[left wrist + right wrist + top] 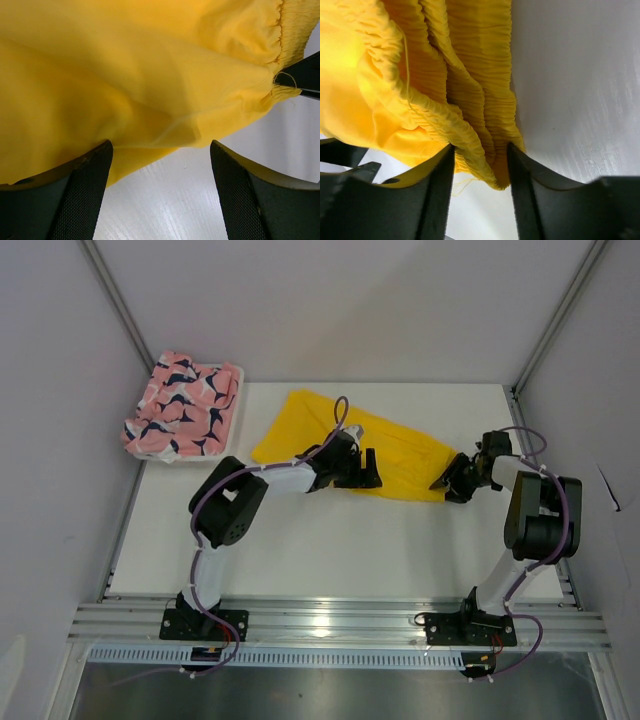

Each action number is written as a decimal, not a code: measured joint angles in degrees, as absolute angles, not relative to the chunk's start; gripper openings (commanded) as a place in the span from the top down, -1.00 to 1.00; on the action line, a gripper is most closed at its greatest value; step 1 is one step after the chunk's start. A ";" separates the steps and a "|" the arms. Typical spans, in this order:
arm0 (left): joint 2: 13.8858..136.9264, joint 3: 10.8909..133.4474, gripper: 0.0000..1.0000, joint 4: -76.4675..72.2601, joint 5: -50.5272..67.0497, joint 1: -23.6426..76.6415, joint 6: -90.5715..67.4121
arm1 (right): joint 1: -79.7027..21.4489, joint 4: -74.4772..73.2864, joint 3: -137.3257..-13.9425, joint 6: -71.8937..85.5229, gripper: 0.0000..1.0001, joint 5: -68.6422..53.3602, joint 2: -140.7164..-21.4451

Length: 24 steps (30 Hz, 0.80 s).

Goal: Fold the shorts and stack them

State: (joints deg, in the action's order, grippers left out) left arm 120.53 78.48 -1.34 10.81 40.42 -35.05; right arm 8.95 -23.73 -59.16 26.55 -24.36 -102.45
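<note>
The yellow shorts [390,445] lie spread out across the back of the white table. The pink printed shorts [185,405] sit bunched at the far left corner. My left gripper [365,472] rests at the yellow cloth's near edge, and in its wrist view it [160,145] stands open, with the hem [125,65] just past the fingertips and bare table between them. My right gripper [448,483] is at the shorts' right end. Its wrist view shows it [480,146] open, the gathered elastic waistband [480,90] hanging down between the two fingers.
A white basket rim [237,373] shows under the pink shorts. The table's near half [350,550] is bare white surface. Grey walls and metal posts close in both sides, and an aluminium rail [340,625] carries the arm bases.
</note>
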 measured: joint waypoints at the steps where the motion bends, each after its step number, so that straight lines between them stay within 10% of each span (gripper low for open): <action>1: 120.53 78.48 -0.66 -1.32 10.63 40.53 -35.05 | 9.23 -23.75 -59.20 26.52 -0.23 -24.38 -102.45; 6: 120.46 78.48 -0.66 -1.32 9.23 41.67 -34.92 | 9.61 -23.14 -59.02 26.81 -0.68 -23.57 -100.33; 24: 110.61 70.81 -0.73 9.52 3.07 42.59 -34.44 | 12.73 -23.09 -56.73 24.12 -0.83 -20.97 -95.98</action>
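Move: The right hand's half-open fingers are at the near corner of the yellow shorts' waistband, which sits about 1 cm below and 1 cm left of that hand; the shorts' middle is some 13 cm ahead and 26 cm left. From the left hand, wide open on the shorts' near part, their middle is about 9 cm ahead, 3 cm left and 2 cm down, while the waistband corner lies roughly 23 cm right and 3 cm back. The basket is some 52 cm left of the left hand and 22 cm ahead. The waistband corner comes free as the right fingers spread wide and that hand backs off about 4 cm to the right, rising some 2 cm. The left hand, its fingers staying wide open against the shorts, first barely shifts, then drags them back and left by about 6 cm, rolling some 10 degrees so its left side rises. ##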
